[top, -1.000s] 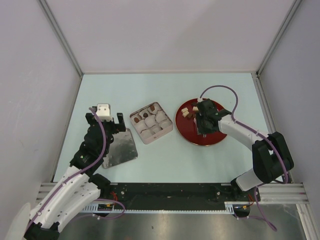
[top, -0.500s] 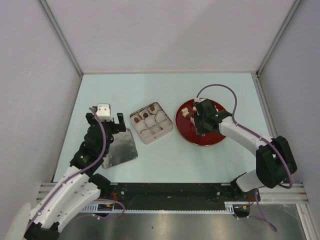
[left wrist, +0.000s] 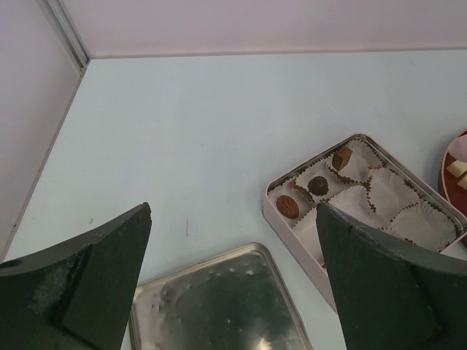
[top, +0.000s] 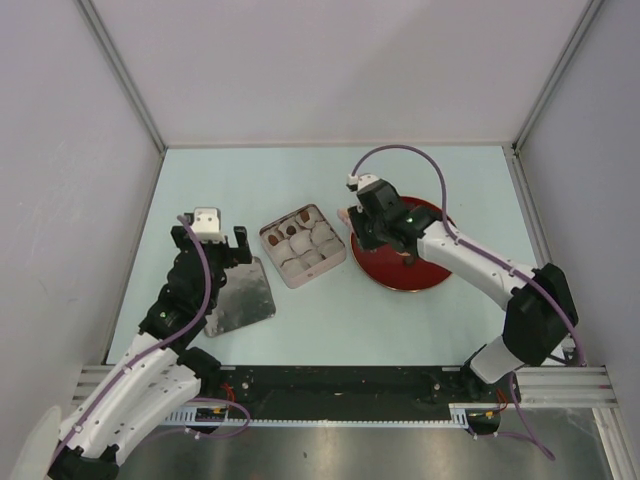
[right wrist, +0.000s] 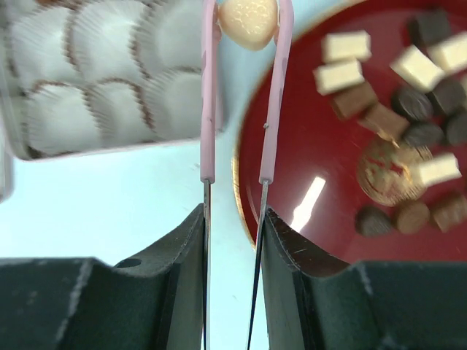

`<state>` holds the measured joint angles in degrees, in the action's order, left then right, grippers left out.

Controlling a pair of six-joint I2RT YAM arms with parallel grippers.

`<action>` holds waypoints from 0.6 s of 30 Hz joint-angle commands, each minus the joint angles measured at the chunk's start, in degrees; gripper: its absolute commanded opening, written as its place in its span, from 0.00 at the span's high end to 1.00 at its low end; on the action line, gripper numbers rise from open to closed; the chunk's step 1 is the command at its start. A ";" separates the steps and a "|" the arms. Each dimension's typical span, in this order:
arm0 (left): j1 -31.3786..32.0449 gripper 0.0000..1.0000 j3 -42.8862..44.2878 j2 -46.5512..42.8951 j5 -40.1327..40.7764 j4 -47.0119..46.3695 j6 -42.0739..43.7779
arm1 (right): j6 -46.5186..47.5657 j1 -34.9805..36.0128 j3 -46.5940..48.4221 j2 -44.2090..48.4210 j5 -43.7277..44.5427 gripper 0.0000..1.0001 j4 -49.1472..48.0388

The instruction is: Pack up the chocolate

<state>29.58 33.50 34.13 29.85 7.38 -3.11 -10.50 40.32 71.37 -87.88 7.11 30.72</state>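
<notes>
My right gripper (right wrist: 232,219) is shut on a pair of pink-tipped tongs (right wrist: 209,87), and their tips pinch one cream-white chocolate (right wrist: 248,22). That piece hangs over the gap between the red plate (right wrist: 292,160) and the square tin (right wrist: 109,73) of white paper cups. Several chocolate pieces (right wrist: 379,117), dark, brown and cream, lie on the plate. From above, the right gripper (top: 365,222) sits at the plate's left rim (top: 400,282), next to the tin (top: 303,245). Three brown chocolates (left wrist: 288,205) sit in the tin's cups. My left gripper (left wrist: 233,240) stands open over the lid, holding nothing.
The tin's metal lid (top: 240,297) lies flat on the table left of the tin, under my left gripper (top: 212,245). White walls with metal rails close in the table at the back and both sides.
My right arm has swung left from the middle of the red plate to its left rim, carrying the tongs toward the tin. The left arm has not moved.
</notes>
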 commanded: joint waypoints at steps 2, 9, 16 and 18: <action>-0.32 0.00 0.17 -1.08 0.13 -2.19 -0.49 | 2.06 2.75 5.96 -5.45 -1.84 0.94 -2.95; -0.40 0.00 0.08 -1.61 0.12 -2.10 -0.40 | 2.94 5.21 10.62 -11.34 -2.72 0.92 -1.98; -0.32 0.00 0.08 -1.96 0.30 -2.28 -0.31 | 2.77 5.39 11.59 -14.60 -2.28 0.88 -1.36; -0.32 0.00 0.08 -2.14 0.39 -2.28 -0.23 | 2.59 5.39 11.60 -15.13 -2.37 0.87 -1.28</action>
<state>29.58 33.50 32.80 29.87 7.35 -3.09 -8.29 45.69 80.18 -102.10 4.49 29.93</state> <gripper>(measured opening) 0.996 0.350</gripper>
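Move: Ahead and to the left of the right hand, whose tweezers already hold a pale chocolate, lies the empty paper cup it is headed for: about 7 cm farther out, 11 cm left and 15 cm down. The cube chocolate sits some 4 cm left of that cup and 4 cm beyond it, the round chocolate about 7 cm left of it. The red plate's middle is roughly 9 cm to the hand's right and 4 cm ahead. From the left hand the cup is about 12 cm ahead and 23 cm right. Swinging left with the tweezers still pinching the pale chocolate, the right hand leaves the plate's side for the chocolate box, going about 6.5 cm left. The first stretch is level; then it sinks about 4 cm towards the empty cup beside the cube chocolate, still lowering as the sideways travel dies out. The wrist turns some 10 degrees counter-clockwise and the grip stays as it was. ##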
